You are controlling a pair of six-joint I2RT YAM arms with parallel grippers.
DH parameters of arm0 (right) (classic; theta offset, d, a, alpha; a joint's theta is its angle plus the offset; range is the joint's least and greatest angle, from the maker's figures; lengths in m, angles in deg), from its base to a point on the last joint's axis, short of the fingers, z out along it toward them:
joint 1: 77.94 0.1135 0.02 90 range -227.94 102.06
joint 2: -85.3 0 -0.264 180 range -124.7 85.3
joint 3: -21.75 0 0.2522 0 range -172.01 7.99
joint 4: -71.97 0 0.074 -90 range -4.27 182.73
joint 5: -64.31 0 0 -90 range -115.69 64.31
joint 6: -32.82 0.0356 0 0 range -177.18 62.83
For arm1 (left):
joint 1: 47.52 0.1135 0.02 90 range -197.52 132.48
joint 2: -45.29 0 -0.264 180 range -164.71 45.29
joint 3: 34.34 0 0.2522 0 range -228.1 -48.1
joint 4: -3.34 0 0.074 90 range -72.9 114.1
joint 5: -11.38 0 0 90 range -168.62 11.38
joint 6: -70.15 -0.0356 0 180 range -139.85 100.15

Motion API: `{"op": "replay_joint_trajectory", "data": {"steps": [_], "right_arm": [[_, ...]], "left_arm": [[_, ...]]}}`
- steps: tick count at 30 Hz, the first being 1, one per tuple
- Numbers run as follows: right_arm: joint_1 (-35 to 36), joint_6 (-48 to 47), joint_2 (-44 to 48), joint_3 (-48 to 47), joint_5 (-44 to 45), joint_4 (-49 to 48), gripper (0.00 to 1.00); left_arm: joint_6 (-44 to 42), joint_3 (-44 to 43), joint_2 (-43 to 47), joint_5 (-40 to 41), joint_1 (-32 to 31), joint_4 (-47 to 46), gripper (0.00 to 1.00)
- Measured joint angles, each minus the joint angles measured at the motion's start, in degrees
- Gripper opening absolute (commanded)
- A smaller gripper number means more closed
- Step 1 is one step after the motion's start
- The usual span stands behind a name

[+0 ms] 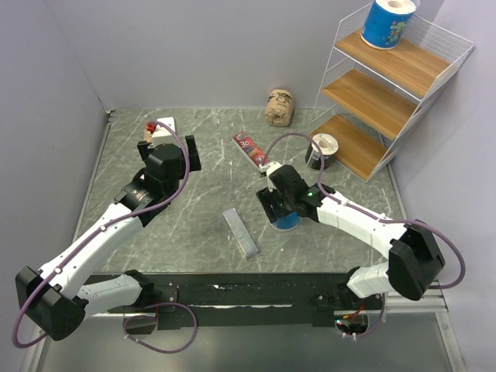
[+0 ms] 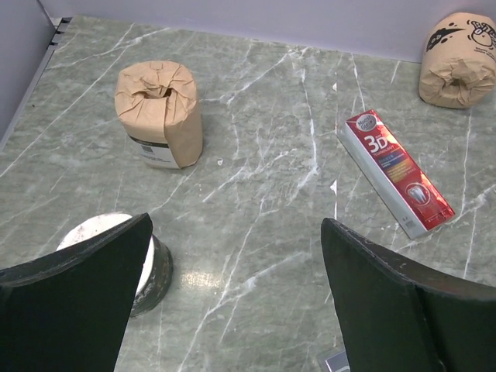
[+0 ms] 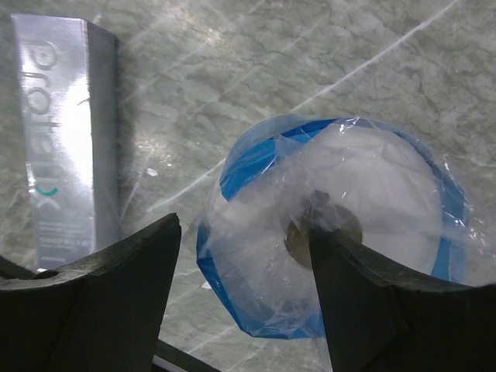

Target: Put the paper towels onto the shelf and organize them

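Note:
A blue-wrapped paper towel roll point(image 3: 364, 178) stands on end on the table under my right gripper point(image 3: 244, 226). The jaws are open astride its near wall: one finger point(image 3: 372, 302) sits at the core hole, the other point(image 3: 101, 302) stands just outside the wrap. My left gripper point(image 2: 236, 225) hangs wide open over bare table with nothing in it. A black roll point(image 2: 151, 267) stands by its left finger, and a tan roll point(image 2: 160, 114) is beyond. Another tan roll point(image 1: 280, 107) lies at the back. A second blue roll point(image 1: 390, 23) tops the shelf point(image 1: 387, 101), and a black roll point(image 1: 322, 151) stands at its foot.
A flat red packet point(image 1: 249, 149) lies mid-table behind the right gripper. A grey rectangular bar point(image 1: 241, 232) lies just left of the blue roll, also in the right wrist view point(image 3: 66, 132). Walls close in the table at the back and left.

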Motion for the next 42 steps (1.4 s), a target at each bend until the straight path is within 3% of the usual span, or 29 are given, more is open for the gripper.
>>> {"op": "replay_joint_trajectory", "data": {"steps": [8,15,26,29,36,42], "right_arm": [[1.6,0.3,-4.0,-0.7,3.9,-0.3,0.62],[2.3,0.0,-4.4,-0.8,5.5,-0.5,0.39],[3.2,-5.7,-2.4,-3.7,6.2,5.4,0.3],[3.3,-8.2,-0.3,-7.9,7.0,9.2,0.3],[3.5,-17.7,3.1,-27.2,13.0,15.1,0.3],[3.5,-30.7,4.7,-37.1,22.1,13.6,0.3]], "left_arm": [[0.0,0.0,0.0,0.3,0.0,0.0,0.96],[0.1,0.0,0.0,0.3,0.0,0.0,0.96],[0.4,0.0,0.0,0.2,0.0,0.0,0.97],[0.4,0.0,0.0,0.2,0.0,0.0,0.97],[0.6,0.0,0.0,0.2,0.0,0.0,0.97],[0.9,0.0,0.0,0.2,0.0,0.2,0.96]]}}
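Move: The blue-wrapped paper towel roll stands right under the open right fingers, its middle about 4 cm to their right, 1 cm ahead and 5 cm below. The grey box lies some 9 cm left and 3 cm back of the hand; the red box is about 21 cm ahead and 5 cm left, the black-wrapped roll 19 cm ahead and 14 cm right. From the left hand the blue-wrapped roll is roughly 32 cm right, 8 cm back and 23 cm below. The blue-wrapped roll is pinched by the left part of its top, one right finger outside it and the other in the core hole, as the right hand sinks a last 2 cm and its fingers close. The right hand then lifts it steeply, nearly 30 cm, drifting a little forward, while the wrist tips the fingers upward some 40 degrees and the grip holds. ##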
